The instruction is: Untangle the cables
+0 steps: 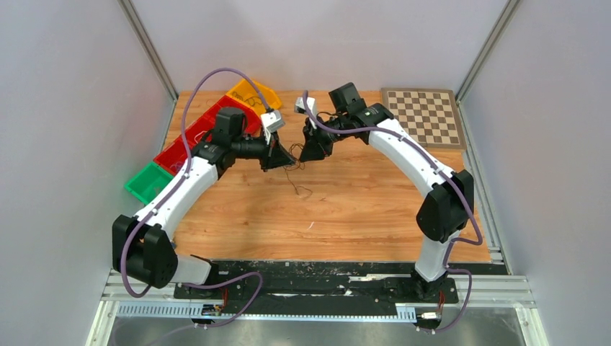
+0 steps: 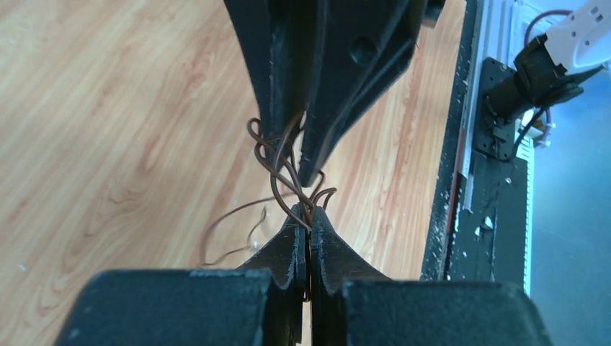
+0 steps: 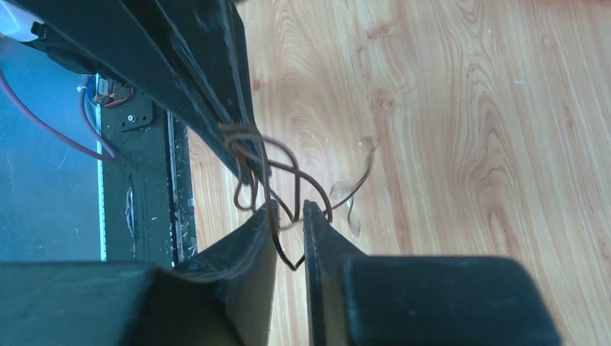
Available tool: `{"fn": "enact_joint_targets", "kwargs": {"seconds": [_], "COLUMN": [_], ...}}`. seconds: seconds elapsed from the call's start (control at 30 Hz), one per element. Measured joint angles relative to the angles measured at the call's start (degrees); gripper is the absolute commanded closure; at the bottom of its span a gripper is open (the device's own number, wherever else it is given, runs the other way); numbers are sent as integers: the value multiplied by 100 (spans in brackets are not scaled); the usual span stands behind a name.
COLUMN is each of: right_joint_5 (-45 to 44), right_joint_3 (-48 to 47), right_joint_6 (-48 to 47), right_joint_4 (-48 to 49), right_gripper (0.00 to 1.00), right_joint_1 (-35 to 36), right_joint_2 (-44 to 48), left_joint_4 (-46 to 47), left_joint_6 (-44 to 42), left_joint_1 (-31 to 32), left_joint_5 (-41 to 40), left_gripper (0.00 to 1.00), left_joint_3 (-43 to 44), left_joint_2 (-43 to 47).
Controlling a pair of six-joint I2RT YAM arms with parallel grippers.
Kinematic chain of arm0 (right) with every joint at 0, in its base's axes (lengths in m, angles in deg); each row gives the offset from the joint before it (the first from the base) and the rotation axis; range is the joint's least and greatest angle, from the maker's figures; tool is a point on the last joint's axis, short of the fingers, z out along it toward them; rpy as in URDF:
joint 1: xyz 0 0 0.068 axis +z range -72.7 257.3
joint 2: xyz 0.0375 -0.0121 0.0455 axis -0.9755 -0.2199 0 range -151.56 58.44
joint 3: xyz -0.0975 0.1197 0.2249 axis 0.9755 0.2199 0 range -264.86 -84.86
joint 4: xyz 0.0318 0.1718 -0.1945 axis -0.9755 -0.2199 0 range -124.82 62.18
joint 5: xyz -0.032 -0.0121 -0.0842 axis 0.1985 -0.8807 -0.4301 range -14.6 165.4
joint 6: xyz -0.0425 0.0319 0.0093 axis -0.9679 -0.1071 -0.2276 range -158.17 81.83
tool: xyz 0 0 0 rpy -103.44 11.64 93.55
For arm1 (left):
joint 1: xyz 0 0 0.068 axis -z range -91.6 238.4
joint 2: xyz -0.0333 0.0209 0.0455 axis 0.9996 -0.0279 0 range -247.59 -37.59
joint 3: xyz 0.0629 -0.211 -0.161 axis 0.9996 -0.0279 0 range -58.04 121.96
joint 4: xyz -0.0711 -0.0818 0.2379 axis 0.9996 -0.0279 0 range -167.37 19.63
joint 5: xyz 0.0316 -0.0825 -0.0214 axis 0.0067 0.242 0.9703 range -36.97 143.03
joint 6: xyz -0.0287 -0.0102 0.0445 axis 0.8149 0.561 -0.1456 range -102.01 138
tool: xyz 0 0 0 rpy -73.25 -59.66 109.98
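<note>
The cables [image 1: 297, 180] are thin dark-brown curly wires, bunched between the two gripper tips at mid-table, with a loose strand trailing down onto the wood. My left gripper [image 2: 308, 216] is shut on a twisted bundle of the cables [image 2: 277, 180]. From above it shows at the tangle's left side [image 1: 282, 160]. My right gripper [image 3: 290, 209] faces it from the right [image 1: 306, 153]. Its jaws stand a narrow gap apart, and a loop of the cables [image 3: 288, 162] hangs loose between them. In each wrist view the other gripper fills the top.
Red bins [image 1: 205, 133], an orange bin [image 1: 252, 94] and a green bin [image 1: 148, 182] line the table's left edge. A chessboard [image 1: 424, 115] lies at the back right. A black base strip [image 1: 324, 277] runs along the near edge. Grey walls enclose the sides.
</note>
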Motion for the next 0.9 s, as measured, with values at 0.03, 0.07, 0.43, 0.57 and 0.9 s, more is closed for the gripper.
{"fn": "enact_joint_targets", "kwargs": {"seconds": [0.03, 0.07, 0.43, 0.57, 0.9], "right_joint_5": [-9, -15, -382, -616, -931], "right_joint_3": [44, 79, 448, 623, 887], "right_joint_6": [24, 50, 195, 186, 164], "right_joint_4": [11, 7, 63, 66, 57], "right_gripper": [67, 61, 10, 4, 2], "right_joint_1": [-26, -68, -1182, -1338, -1504], "right_joint_2": [31, 61, 361, 365, 391], "left_joint_4": [-9, 0, 295, 664, 1615], "left_joint_6": [13, 35, 496, 621, 1003], "left_joint_1": [-28, -66, -1123, -1362, -1810], "left_joint_5": [-26, -44, -933, -1475, -2483], "left_gripper": [100, 100, 100, 100, 100], "left_joint_3": [68, 146, 2367, 3244, 5431], "left_joint_2": [0, 0, -1250, -1956, -4284]}}
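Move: The left fingers are shut on the bundled dark cable. The yellow bin is about 38 cm ahead of the left hand, 15 cm to its left and 21 cm below. The nearest red compartment lies some 31 cm ahead and 22 cm left of that hand, the middle red one roughly 20 cm ahead and 28 cm left, both at the bin's height. From the right hand, the yellow bin is about 36 cm ahead, 13 cm left and equally far below. Carry the dark cable in the closed left gripper about 35 cm forward and some 14 cm left to the yellow bin, rising 10 cm before easing slightly down and swinging the fingers about 45 degrees counter-clockwise. Meanwhile spread the barely parted right fingers wide and back that hand off some 12 cm to the right, with a little forward and down. ##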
